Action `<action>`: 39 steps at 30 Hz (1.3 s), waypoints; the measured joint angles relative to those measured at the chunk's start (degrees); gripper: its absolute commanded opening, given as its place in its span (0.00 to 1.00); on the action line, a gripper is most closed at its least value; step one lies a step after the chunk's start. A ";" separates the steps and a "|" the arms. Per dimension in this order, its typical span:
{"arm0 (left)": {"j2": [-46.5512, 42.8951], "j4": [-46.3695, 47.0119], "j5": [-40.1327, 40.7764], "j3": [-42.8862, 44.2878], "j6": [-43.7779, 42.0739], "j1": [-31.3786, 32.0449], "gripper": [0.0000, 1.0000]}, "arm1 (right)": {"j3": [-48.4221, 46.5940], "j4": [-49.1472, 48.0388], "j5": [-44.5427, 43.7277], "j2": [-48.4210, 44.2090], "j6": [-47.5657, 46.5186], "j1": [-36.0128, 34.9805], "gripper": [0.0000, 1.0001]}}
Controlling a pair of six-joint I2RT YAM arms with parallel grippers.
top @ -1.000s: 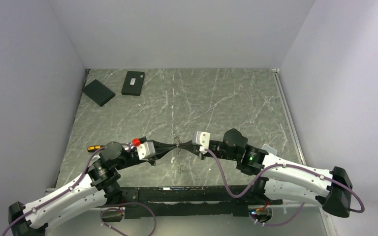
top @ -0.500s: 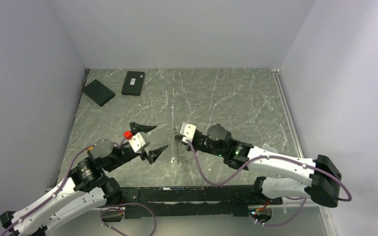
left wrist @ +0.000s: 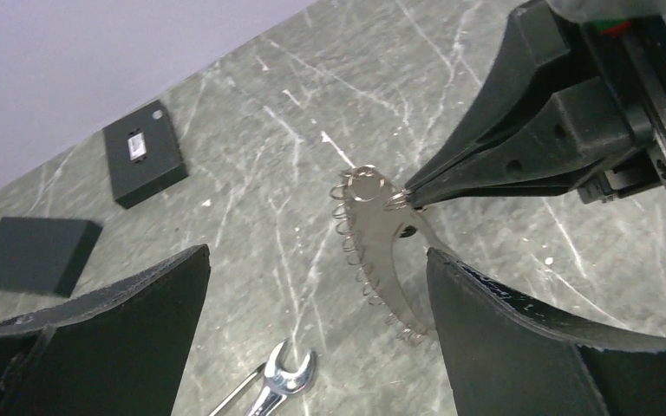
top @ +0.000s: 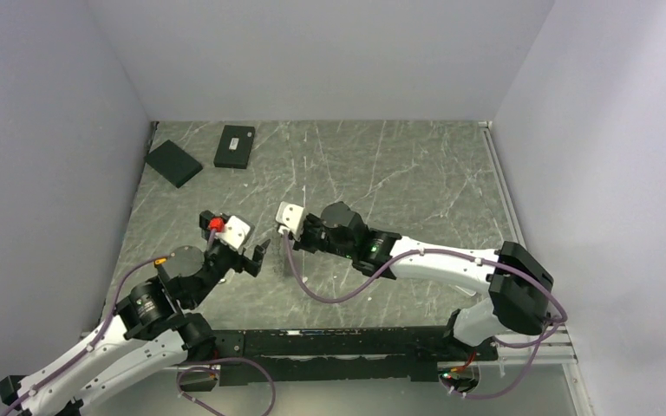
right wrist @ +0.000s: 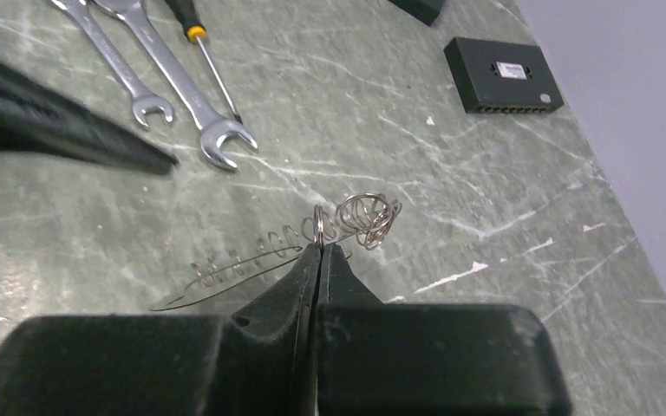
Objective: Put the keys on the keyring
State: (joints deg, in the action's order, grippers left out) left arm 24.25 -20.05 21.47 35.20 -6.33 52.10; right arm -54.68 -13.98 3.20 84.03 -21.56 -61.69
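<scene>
My right gripper (right wrist: pixel 319 245) is shut on a small ring at the top of the keyring (left wrist: pixel 390 260). The keyring hangs below the tips as a thin curved metal arc, above the table. Tiny grey loops fringe its edge; these are small wire coils, spaced along it. My left gripper (left wrist: pixel 316 253) is open, its black fingers (left wrist: pixel 520 329) wide apart, close to the hanging keyring with nothing between them. In the left wrist view the right gripper (left wrist: pixel 409 198) comes in from the upper right. From above, both grippers meet left of centre, the left gripper (top: pixel 236 232) nearest.
Two black boxes (top: pixel 173 163) (top: pixel 235 146) lie at the far left corner. Two silver wrenches (right wrist: pixel 186 95) (right wrist: pixel 113 61) and a screwdriver (right wrist: pixel 199 39) lie on the table left of the grippers. One wrench head (left wrist: pixel 273 386) shows below the left gripper.
The left gripper has let go of the keyring, opened wide and drawn back to the left. The right gripper, still shut, has carried the keyring left and farther from the bases.
</scene>
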 measured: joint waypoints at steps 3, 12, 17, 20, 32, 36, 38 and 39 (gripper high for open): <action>-0.87 -1.31 2.95 0.42 -0.04 0.00 0.99 | 0.66 0.22 -1.64 0.42 -0.50 0.92 0.00; -1.07 -2.10 5.44 0.50 -0.59 0.00 0.99 | 7.56 5.99 -9.16 1.60 4.48 6.36 0.00; 1.90 -2.34 5.42 0.52 -0.98 0.00 0.99 | 8.39 10.03 -11.21 3.98 6.67 6.08 0.02; 2.23 -2.49 5.46 0.52 -1.40 0.00 0.99 | 7.02 12.72 -11.67 6.78 7.52 6.10 0.24; 2.49 -2.49 8.44 0.52 -1.55 0.00 1.00 | 1.90 18.21 -8.76 8.52 12.83 8.85 0.67; 5.38 -1.90 10.91 0.52 -1.49 0.00 1.00 | 2.49 15.37 -7.19 3.63 15.32 10.95 0.66; 7.58 -1.64 12.46 0.52 -1.42 0.00 0.99 | 3.15 13.27 -6.80 2.45 16.65 11.52 0.65; 7.98 -1.66 12.70 0.52 -1.38 0.00 0.99 | 3.48 12.17 -6.45 2.36 17.40 11.61 0.65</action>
State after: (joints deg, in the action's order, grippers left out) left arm 32.23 -21.71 34.17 35.73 -7.70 52.10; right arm -51.20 -1.80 -3.25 86.39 -4.16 -50.09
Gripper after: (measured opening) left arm 0.994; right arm 0.661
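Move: About 10 cm to the right hand's right, 3 cm ahead and 18 cm below is the bare table patch for the gripped end of the ringed metal plate. At table height, a white scrape lies some 5 cm back and 6 cm right of that hand, and the large wrench's jaw about 10 cm left and 1 cm ahead. From the open left hand the held plate's middle is roughly 3 cm ahead, 6 cm right and 5 cm lower. Swinging briefly forward, then mainly down and right, the right hand carries the pinched plate about 17 cm down to the table, its fingertips tipping down as it turns clockwise. Low down, its fingers open to two-thirds, let go and rise some 8 cm clear, easing forward. The left hand, still wide open, drifts a few centimetres forward, left and down. ##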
